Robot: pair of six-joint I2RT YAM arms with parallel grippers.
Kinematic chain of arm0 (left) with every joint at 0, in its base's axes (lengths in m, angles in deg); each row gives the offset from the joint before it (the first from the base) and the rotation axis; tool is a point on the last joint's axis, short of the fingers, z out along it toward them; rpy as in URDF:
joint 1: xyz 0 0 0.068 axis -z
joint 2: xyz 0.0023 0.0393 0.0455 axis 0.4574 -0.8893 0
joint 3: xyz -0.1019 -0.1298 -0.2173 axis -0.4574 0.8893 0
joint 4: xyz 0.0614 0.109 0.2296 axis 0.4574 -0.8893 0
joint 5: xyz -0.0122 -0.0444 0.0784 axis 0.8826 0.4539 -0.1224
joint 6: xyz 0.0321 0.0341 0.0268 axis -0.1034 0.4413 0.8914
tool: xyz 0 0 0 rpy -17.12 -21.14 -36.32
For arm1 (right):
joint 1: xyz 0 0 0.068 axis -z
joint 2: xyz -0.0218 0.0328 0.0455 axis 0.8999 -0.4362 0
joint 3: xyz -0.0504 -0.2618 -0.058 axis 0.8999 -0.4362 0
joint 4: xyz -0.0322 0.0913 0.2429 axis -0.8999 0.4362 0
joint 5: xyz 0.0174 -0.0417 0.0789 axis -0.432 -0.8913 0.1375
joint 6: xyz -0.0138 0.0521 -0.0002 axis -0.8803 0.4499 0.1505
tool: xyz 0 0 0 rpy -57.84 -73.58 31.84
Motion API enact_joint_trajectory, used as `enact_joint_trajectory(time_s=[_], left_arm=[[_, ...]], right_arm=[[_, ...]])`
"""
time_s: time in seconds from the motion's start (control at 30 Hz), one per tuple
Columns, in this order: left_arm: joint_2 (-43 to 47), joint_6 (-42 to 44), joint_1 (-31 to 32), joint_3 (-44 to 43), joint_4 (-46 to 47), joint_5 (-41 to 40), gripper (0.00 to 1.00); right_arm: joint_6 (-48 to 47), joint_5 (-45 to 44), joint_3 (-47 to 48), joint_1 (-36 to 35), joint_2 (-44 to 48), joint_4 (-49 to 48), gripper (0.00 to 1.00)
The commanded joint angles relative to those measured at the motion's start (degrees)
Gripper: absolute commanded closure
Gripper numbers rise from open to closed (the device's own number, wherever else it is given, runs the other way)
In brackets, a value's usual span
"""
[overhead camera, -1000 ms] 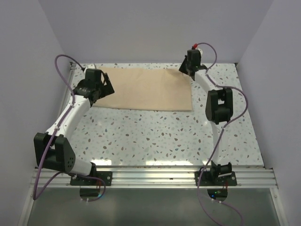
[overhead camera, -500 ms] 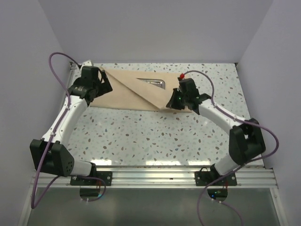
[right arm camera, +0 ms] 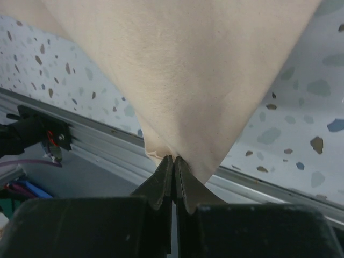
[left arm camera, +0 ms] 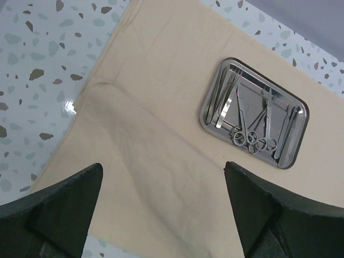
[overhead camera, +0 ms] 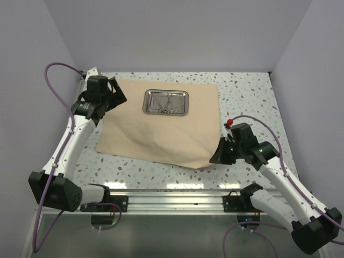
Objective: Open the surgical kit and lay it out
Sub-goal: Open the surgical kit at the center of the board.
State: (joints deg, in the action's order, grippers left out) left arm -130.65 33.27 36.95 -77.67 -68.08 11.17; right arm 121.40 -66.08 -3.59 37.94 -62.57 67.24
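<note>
The tan cloth wrap (overhead camera: pixel 161 129) lies spread open on the speckled table. On its far half sits the shiny steel tray (overhead camera: pixel 165 92), holding scissor-like forceps (overhead camera: pixel 166 106). My right gripper (overhead camera: pixel 217 156) is shut on the cloth's near right corner (right arm camera: pixel 183 70), lifted a little over the table's front. In the right wrist view the fingertips (right arm camera: pixel 173 161) pinch the corner's point. My left gripper (overhead camera: pixel 115 97) hangs open over the cloth's far left part. The left wrist view has the cloth (left arm camera: pixel 161 107) below the gripper (left arm camera: pixel 164 177), and the tray (left arm camera: pixel 207 105) with forceps (left arm camera: pixel 252 134) to the right.
A metal rail (overhead camera: pixel 177 193) with both arm bases runs along the table's near edge; it also shows under the held corner (right arm camera: pixel 107 145). Lilac walls close in the back and both sides. Bare speckled tabletop (overhead camera: pixel 252 102) lies right of the cloth.
My right gripper pulled the cloth's corner from the far right toward the near right, unfolding the wrap and baring the tray. The left arm shifted slightly back and left, still open.
</note>
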Motion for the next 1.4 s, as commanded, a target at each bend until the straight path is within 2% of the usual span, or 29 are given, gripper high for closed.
enact_joint_trajectory(time_s=[0.0, 0.3, 0.33, 0.37, 0.4, 0.47, 0.57, 0.7, 0.83, 0.9, 1.03, 1.2, 1.37], left_arm=[[3.5, -1.7, -0.1, 1.3, 1.2, 0.2, 0.01], [5.4, -0.8, -0.1, 1.4, -0.8, -1.6, 0.01], [5.5, -0.6, -0.1, 1.2, -1.0, -1.8, 0.01], [5.5, -0.5, -0.1, 1.2, -1.1, -2.0, 0.01], [5.4, 0.0, -0.1, 1.0, -1.2, -2.4, 0.01], [5.0, 0.5, -0.1, 0.9, -1.1, -2.7, 0.00], [3.6, 2.0, -0.1, -0.1, -0.8, -2.7, 0.01], [-1.6, 7.0, -0.1, -2.9, -0.3, -3.1, 0.01], [-11.5, 8.9, -1.3, -8.7, 0.3, -4.1, 0.00], [-16.0, 9.3, -2.2, -10.0, 3.5, -1.9, 0.00], [-24.5, 9.7, -5.2, -14.9, 5.1, 2.3, 0.00], [-32.6, 13.6, -7.5, -19.9, 5.7, 4.3, 0.01], [-35.1, 15.0, -9.7, -19.4, 7.4, 5.2, 0.00]], right_arm=[[-1.9, 4.7, -0.8, 0.2, 0.7, 11.7, 1.00], [-7.5, 4.4, 7.6, 0.2, 2.4, 26.1, 1.00], [-8.5, 4.9, 8.5, 0.3, 2.3, 27.1, 0.95], [-9.0, 5.1, 10.3, 0.3, 1.5, 28.4, 0.40], [-9.4, 5.3, 11.2, 0.3, 0.9, 30.2, 0.24], [-9.7, 4.6, 14.2, 0.2, 0.1, 30.9, 0.07], [-9.0, 3.0, 18.8, 0.2, -2.0, 28.4, 0.05], [-8.6, 0.3, 22.7, 0.2, -8.5, 20.3, 0.05], [-8.2, -2.3, 28.9, 0.6, -22.7, 12.7, 0.05], [-8.1, -1.6, 33.7, 1.5, -28.4, 8.3, 0.05], [-6.0, -3.1, 45.8, 7.5, -44.5, 6.8, 0.06], [-5.2, -12.2, 55.8, 13.6, -55.0, 6.7, 0.07], [-8.0, -22.4, 68.2, 16.2, -64.5, 11.1, 0.07]])
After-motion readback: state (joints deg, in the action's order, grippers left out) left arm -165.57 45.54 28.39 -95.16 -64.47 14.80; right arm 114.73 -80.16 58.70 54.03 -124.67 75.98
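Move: My right fingers hold the near right corner of the cloth. I take it to the board's near edge, some 10 cm back, 3 cm right and 6 cm below. From this hand, the tray lies about 36 cm ahead and 23 cm left, and the cloth's far right corner about 48 cm ahead and 9 cm right. My open left hand has the cloth's far left corner about 30 cm ahead, 8 cm left and 16 cm below, and the tray about 16 cm ahead and 23 cm right. With my right hand I draw the pinched cloth back about 6 cm and slightly down, open wide to let go while lifting, then swing some 34 cm forward over the right side of the cloth towards its far right corner, turning clockwise late on. My left hand, still open, waits, then reaches forward and down about 12 cm each way and drifts left towards the cloth's left edge, its fingers tipping down. ##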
